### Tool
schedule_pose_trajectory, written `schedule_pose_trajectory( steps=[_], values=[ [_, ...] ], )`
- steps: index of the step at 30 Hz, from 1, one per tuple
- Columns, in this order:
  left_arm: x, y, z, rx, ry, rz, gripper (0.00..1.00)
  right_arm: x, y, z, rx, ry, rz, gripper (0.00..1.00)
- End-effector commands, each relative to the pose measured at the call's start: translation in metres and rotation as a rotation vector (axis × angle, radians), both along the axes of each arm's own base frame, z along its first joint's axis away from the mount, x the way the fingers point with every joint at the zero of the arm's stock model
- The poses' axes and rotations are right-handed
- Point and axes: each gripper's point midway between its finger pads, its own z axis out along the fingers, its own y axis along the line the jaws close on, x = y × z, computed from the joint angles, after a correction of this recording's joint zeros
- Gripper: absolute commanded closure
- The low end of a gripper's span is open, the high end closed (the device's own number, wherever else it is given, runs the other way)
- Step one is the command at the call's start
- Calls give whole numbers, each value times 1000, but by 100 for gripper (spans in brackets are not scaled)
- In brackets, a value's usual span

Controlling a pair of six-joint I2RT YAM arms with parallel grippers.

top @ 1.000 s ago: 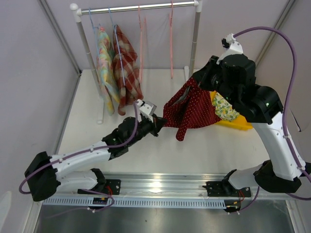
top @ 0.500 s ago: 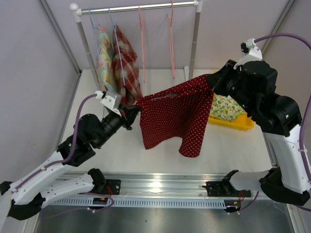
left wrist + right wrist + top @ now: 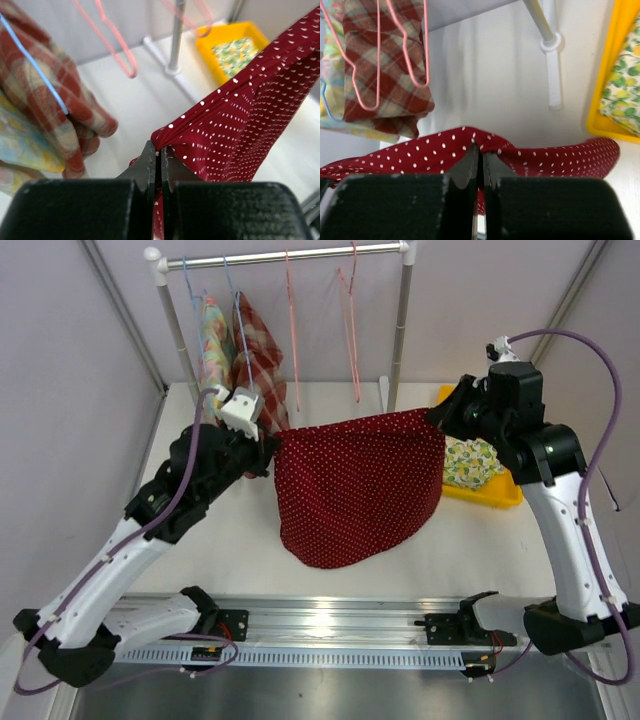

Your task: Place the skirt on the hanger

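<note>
The red skirt with white dots (image 3: 360,485) hangs spread out above the table, held by its waistband between both arms. My left gripper (image 3: 272,443) is shut on its left corner (image 3: 165,137). My right gripper (image 3: 440,420) is shut on its right corner (image 3: 480,142). Two empty pink hangers (image 3: 293,330) (image 3: 350,325) hang on the rail (image 3: 290,255) behind the skirt; they also show in the right wrist view (image 3: 402,55) and the left wrist view (image 3: 112,47).
A plaid garment (image 3: 258,370) and a floral one (image 3: 212,360) hang on blue hangers at the rail's left. A yellow tray (image 3: 490,492) with a lemon-print cloth (image 3: 470,462) sits at the right. The rack's white post (image 3: 402,325) stands behind the skirt.
Both grippers have pulled apart, the left rising and the right sinking, stretching the skirt from a bunched bundle into a flat sheet. The left arm swung back toward the rack; the right arm moved right.
</note>
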Motion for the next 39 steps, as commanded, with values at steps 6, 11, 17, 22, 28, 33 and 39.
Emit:
schedule_pose_trajectory(
  steps=[6,11,17,22,28,33,39],
  values=[
    [55,4,39,-38,18,-45,100,72,18,-3,200,10,130,100],
    [73,-3,56,-39,25,-77,100,95,17,7,235,1,132,100],
    [56,0,39,-21,67,-104,100,84,17,-1,257,5,148,100],
    [15,-6,-32,-54,218,-176,100,33,15,-88,274,163,130,100],
    [-50,-25,-148,-54,471,-260,100,-34,8,-181,304,296,53,100],
    [-84,-38,-196,-64,593,-292,100,-67,-10,-245,314,406,-32,100],
    [-57,-14,-195,5,566,-130,100,-31,-9,-206,319,341,-7,100]
  ],
)
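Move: I already hold the skirt stretched between both hands, well above the table. The bare table patch it is going to has its middle about 13 cm ahead of my left hand, 15 to its right and 36 below; from my right hand it is 8 ahead, 13 left and 39 below. The yellow bin stands some 22 cm ahead of the right hand, 14 right and 36 down; the plaid garment hangs roughly 24 ahead of the left hand, 2 left and 5 below. I fling the skirt out with both fists kept shut on its upper corners: both hands swing forward 8 to 10 cm towards the rack, the right one sinking a little, then sweep back some 18 cm and down over 20 cm towards the table. My fingers tip downward, the left by about 40 degrees, the right by about 30. ##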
